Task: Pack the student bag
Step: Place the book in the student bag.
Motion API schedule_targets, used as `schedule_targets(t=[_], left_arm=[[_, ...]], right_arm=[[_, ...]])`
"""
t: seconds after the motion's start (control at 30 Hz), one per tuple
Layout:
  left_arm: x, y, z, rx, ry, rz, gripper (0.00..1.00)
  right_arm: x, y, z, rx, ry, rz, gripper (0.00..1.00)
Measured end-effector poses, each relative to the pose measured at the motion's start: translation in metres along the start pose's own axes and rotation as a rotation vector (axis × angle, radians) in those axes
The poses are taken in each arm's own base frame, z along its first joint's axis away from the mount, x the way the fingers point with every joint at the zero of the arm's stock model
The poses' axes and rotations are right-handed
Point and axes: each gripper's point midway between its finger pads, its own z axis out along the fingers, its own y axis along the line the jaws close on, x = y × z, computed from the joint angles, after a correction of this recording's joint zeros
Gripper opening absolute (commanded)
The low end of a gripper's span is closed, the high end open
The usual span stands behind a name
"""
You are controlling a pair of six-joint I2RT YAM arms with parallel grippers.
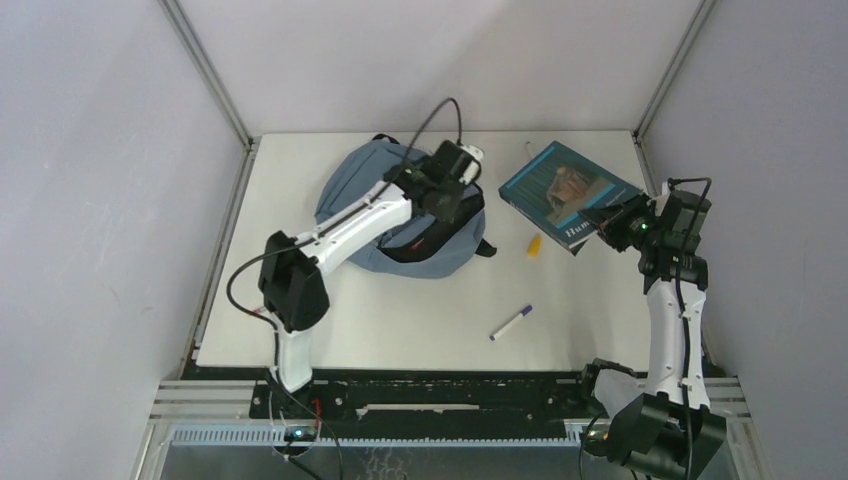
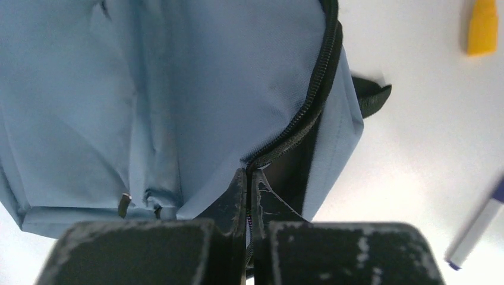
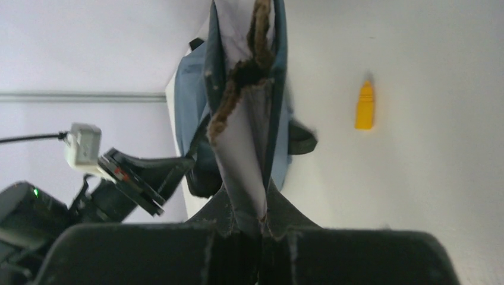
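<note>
The student bag (image 1: 362,178), grey-blue with a black zipper, lies at the back left of the table. Its main opening gapes dark toward the table's middle. My left gripper (image 1: 452,205) is shut on the zipper edge (image 2: 297,119) of the bag (image 2: 148,89), the fingertips (image 2: 239,184) pinching the black zipper tape at the opening's lip. My right gripper (image 1: 602,222) is shut on the near corner of a teal book (image 1: 560,185), lifted at the back right. In the right wrist view the book (image 3: 243,130) stands edge-on between the fingers, its pages fanned slightly.
A small yellow piece (image 1: 536,245) lies between the bag and the book. A white marker with a purple cap (image 1: 511,322) lies nearer the front. The cell's walls close in the table at left, back and right.
</note>
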Motion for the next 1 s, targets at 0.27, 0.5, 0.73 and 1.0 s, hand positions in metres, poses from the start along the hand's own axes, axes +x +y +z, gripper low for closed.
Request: schedule_targets(t=[0.27,0.5,0.73,1.0], left_arm=[[-0.037,0.075,-0.043,0.052,-0.136,-0.302,0.0],[-0.064,0.087,-0.085,0.106,-0.266,-0.383,0.0],[-0.067,0.08,-0.087,0.153,-0.275,-0.4,0.0],[-0.072,0.075,-0.089,0.214,-0.295,-0.405,0.0]], right_arm=[[0.037,0.032,0.01,-0.119,0.144,-0.062,0.0],[0.081,0.048,0.029,-0.175,0.289,-0.054,0.0],[0.096,0.051,0.047,-0.152,0.316,-0.032,0.0],[0.139,0.064,0.065,-0.164,0.407,-0.062,0.0]])
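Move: The right hand grips the teal book's lower end; the student bag's mouth lies about 27 cm to its left, 5 cm ahead and 14 cm below. On the table, about 21 cm down, the yellow marker is some 8 cm ahead and 5 cm left, the purple-capped marker 9 cm back and 12 cm left. The left hand already pinches the bag flap's zipped edge, with the mouth right beneath, about 8 cm down and level otherwise. Left hand lifts the flap some 12 cm; the right swings the book 16 cm left into the mouth. ##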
